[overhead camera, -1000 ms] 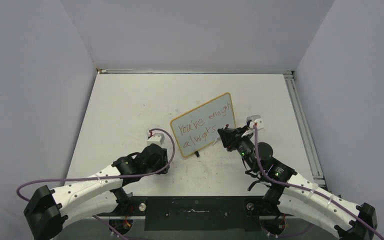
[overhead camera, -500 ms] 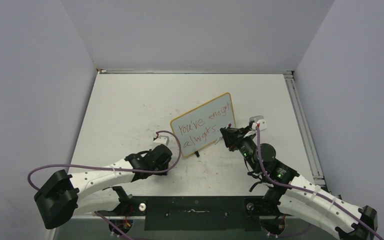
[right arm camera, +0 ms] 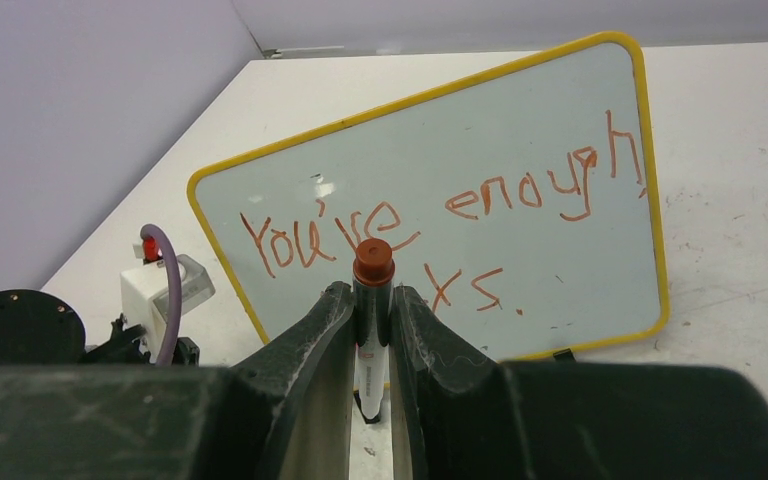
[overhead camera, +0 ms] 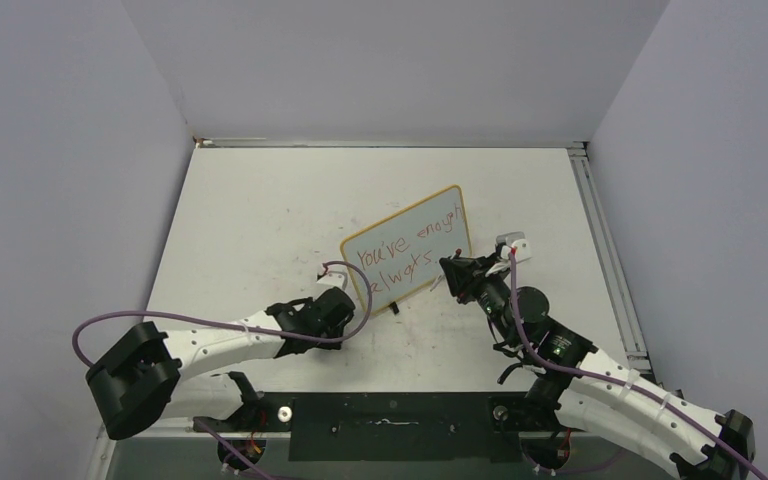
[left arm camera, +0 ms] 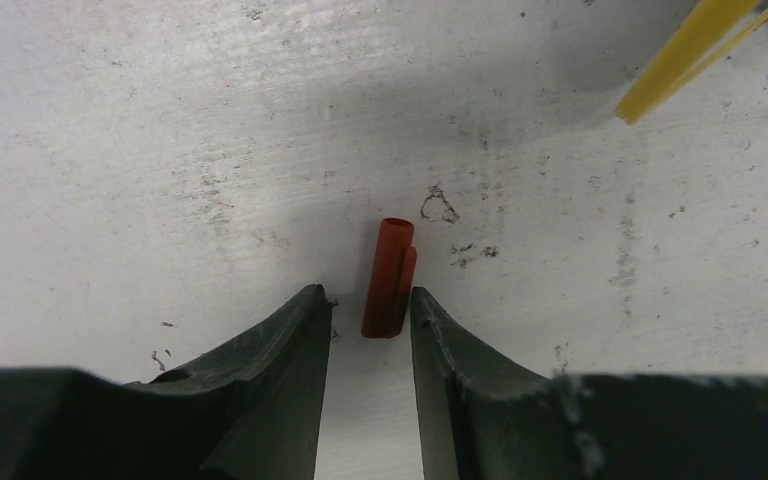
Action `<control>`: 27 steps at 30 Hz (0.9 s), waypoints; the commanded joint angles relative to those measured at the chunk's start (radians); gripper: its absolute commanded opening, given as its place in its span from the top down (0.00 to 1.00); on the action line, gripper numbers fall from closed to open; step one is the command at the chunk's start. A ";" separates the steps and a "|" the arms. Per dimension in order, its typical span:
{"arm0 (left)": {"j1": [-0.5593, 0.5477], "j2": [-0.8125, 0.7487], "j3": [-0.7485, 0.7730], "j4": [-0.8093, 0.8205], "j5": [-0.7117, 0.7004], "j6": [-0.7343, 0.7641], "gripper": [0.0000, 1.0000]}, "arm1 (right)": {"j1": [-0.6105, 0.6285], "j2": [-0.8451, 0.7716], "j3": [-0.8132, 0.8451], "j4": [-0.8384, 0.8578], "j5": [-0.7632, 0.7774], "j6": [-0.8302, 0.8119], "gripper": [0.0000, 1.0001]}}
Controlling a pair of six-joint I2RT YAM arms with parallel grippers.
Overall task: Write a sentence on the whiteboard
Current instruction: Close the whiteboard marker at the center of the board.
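Observation:
The whiteboard (overhead camera: pixel 405 235) stands tilted at mid-table, with a yellow rim and a grey-white face. The sentence (overhead camera: pixel 407 258) is in red, two lines, roughly "You're enough always." It also shows in the right wrist view (right arm camera: pixel 520 195) on the whiteboard (right arm camera: pixel 440 140). My right gripper (right arm camera: pixel 368 295) is shut on the white marker (right arm camera: pixel 370 330), its red end up, just in front of the board. My left gripper (left arm camera: pixel 365 292) is open and low over the table. A red marker cap (left arm camera: pixel 390 278) lies flat with its near end between the fingertips. In the top view the left gripper (overhead camera: pixel 345 300) is by the board's lower left corner.
A black foot (overhead camera: pixel 393 308) props the board's lower edge. A metal rail (overhead camera: pixel 600 240) runs along the table's right edge. Walls close in the left, back and right. The board's yellow rim (left arm camera: pixel 680 50) shows at the top right of the left wrist view.
My left arm has lowered its gripper by the board's lower left corner. My right gripper with the marker has hardly moved.

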 commanded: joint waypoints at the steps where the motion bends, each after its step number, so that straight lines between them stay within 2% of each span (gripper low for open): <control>1: -0.017 0.030 0.048 -0.009 -0.030 0.014 0.68 | 0.006 -0.003 -0.008 0.017 0.013 0.001 0.95; 6: -0.022 0.053 0.047 0.006 -0.005 0.014 0.84 | 0.006 -0.004 -0.009 0.012 0.016 0.003 0.95; 7: -0.023 0.058 0.045 0.004 -0.004 0.013 0.88 | 0.005 -0.005 -0.009 0.010 0.019 0.005 0.95; 8: -0.027 0.060 0.045 0.003 -0.002 0.011 0.97 | 0.005 -0.005 -0.009 0.007 0.021 0.010 0.95; 9: -0.031 0.061 0.043 0.003 0.000 0.009 1.00 | 0.006 -0.005 -0.010 0.007 0.021 0.013 0.95; 14: -0.066 -0.032 -0.001 0.027 -0.040 -0.020 1.00 | 0.005 0.011 -0.003 0.020 -0.023 0.051 0.95; 18: -0.138 -0.223 -0.104 0.213 -0.040 0.010 1.00 | 0.006 0.030 0.004 0.013 -0.044 0.147 0.95; 22: -0.250 -0.374 -0.255 0.525 -0.042 0.097 1.00 | 0.006 0.037 -0.015 0.007 -0.102 0.254 0.95; 25: -0.296 -0.426 -0.365 0.755 0.011 0.162 1.00 | 0.005 0.013 -0.056 0.030 -0.138 0.326 0.95; 27: -0.309 -0.419 -0.385 0.812 0.037 0.184 1.00 | 0.006 0.005 -0.088 0.060 -0.186 0.364 0.95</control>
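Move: The marker's red cap lies on the table almost between the left fingertips, about 1 cm ahead and 1 cm below. The whiteboard's near corner is some 6 cm ahead and 8 cm right of this hand, its middle about 19 cm ahead and 16 cm right. From the right hand, raised and holding the uncapped marker, the cap is roughly 23 cm left, 5 cm back and 23 cm down; the whiteboard's middle is about 13 cm ahead, 7 cm left and 23 cm down. The cap is pinched as the left fingers close from their part-open gap, then carried right about 6 cm, back 4 cm and up 4 cm, the wrist turning some 35 degrees so that the fingers swing rightwards and point less steeply down. Late on, the right hand, keeping its grip on the marker, eases down, left and back a few centimetres towards the cap, tilting about 15 degrees. ##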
